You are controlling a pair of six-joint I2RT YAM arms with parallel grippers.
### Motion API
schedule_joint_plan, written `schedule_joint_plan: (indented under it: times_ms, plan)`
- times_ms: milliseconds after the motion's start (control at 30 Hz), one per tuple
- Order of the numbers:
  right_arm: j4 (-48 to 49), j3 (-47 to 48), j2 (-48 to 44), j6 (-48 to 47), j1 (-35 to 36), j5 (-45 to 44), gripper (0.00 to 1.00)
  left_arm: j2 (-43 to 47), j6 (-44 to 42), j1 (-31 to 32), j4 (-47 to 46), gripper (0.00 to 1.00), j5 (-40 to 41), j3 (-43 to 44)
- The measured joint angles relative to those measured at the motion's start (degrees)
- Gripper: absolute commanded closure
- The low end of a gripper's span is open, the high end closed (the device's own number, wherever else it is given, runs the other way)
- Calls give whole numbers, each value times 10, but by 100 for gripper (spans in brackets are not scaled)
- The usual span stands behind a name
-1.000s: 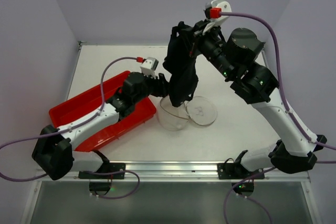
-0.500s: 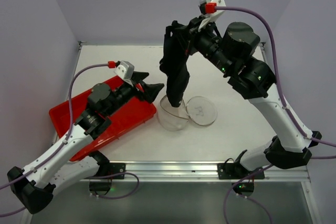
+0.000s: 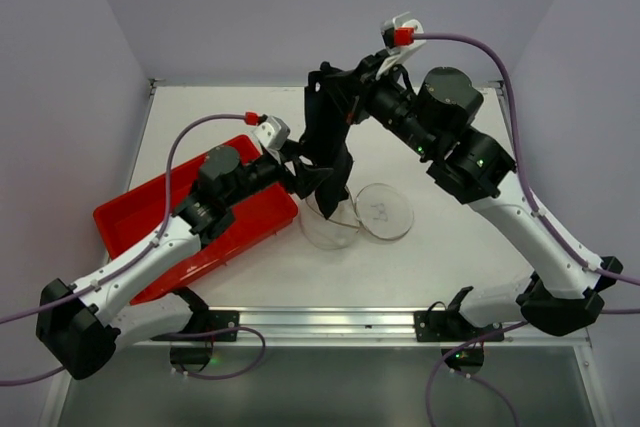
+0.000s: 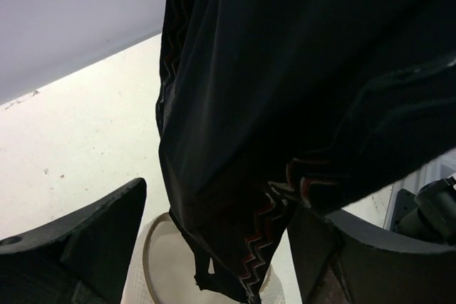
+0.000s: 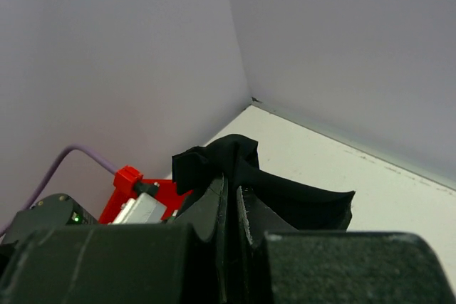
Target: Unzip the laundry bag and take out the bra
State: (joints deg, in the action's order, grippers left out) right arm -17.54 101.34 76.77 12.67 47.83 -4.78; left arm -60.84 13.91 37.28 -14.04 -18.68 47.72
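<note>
The black bra point(image 3: 330, 142) hangs in the air from my right gripper point(image 3: 326, 80), which is shut on its top fold point(image 5: 214, 158). Its lower end dangles into the open laundry bag point(image 3: 328, 229), a white mesh drum standing on the table with its round lid point(image 3: 385, 212) lying flat beside it. My left gripper point(image 3: 310, 179) is open, one finger point(image 4: 92, 240) on each side of the bra's lower part point(image 4: 271, 140), just above the bag's rim point(image 4: 153, 261). In the right wrist view the right gripper point(image 5: 231, 186) pinches the cloth tightly.
A red tray point(image 3: 190, 222) lies at the left under my left arm. The purple walls stand close behind and to both sides. My right arm reaches high over the middle of the table.
My left arm pulled back over the red tray with its jaws opening, then swung in to straddle the bra's lower end. My right gripper carried the bra slightly left and lower.
</note>
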Motion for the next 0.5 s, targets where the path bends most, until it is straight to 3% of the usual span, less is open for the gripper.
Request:
schedule_joint_plan:
  times_ms: [133, 267, 300, 400, 467, 500]
  plan:
    - [27, -22, 0, 19, 0, -1, 100, -11, 0, 0, -14, 27, 4, -10]
    - [47, -33, 0, 36, 0, -2, 100, -15, 2, 0, -28, 44, 11, -20]
    - [50, -33, 0, 40, 0, -2, 100, -15, 4, 0, -33, 57, 14, -23]
    - [61, -33, 0, 49, 0, -2, 100, -14, 7, 0, -46, 79, 20, -29]
    - [62, -33, 0, 54, 0, -3, 100, -5, 7, 0, -51, 85, 26, -36]
    - [62, -33, 0, 55, 0, -5, 100, 3, 6, 0, -50, 95, 29, -39]
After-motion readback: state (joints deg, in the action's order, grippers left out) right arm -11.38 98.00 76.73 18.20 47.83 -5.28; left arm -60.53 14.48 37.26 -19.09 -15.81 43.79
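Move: The bra hangs from the right hand, its middle roughly 12 cm straight below those fingers and 2 cm to their left. From the left hand, that middle is about 3 cm ahead, 3 cm right and 8 cm up. The laundry bag is level with the left hand, 5 cm right and some 27 cm below; its opened lid lies 1 cm ahead, 16 cm right and 30 cm down. Dipping a good centimetre and edging about 1 cm forward, the left hand shuts its wide-open fingers almost fully, pinching the side edge of the hanging bra near its lower part. It eases slightly up again and to the left as the fingers come together. The right hand keeps its shut grip on the top of the bra, nearly in place, rolling about 5 degrees. ##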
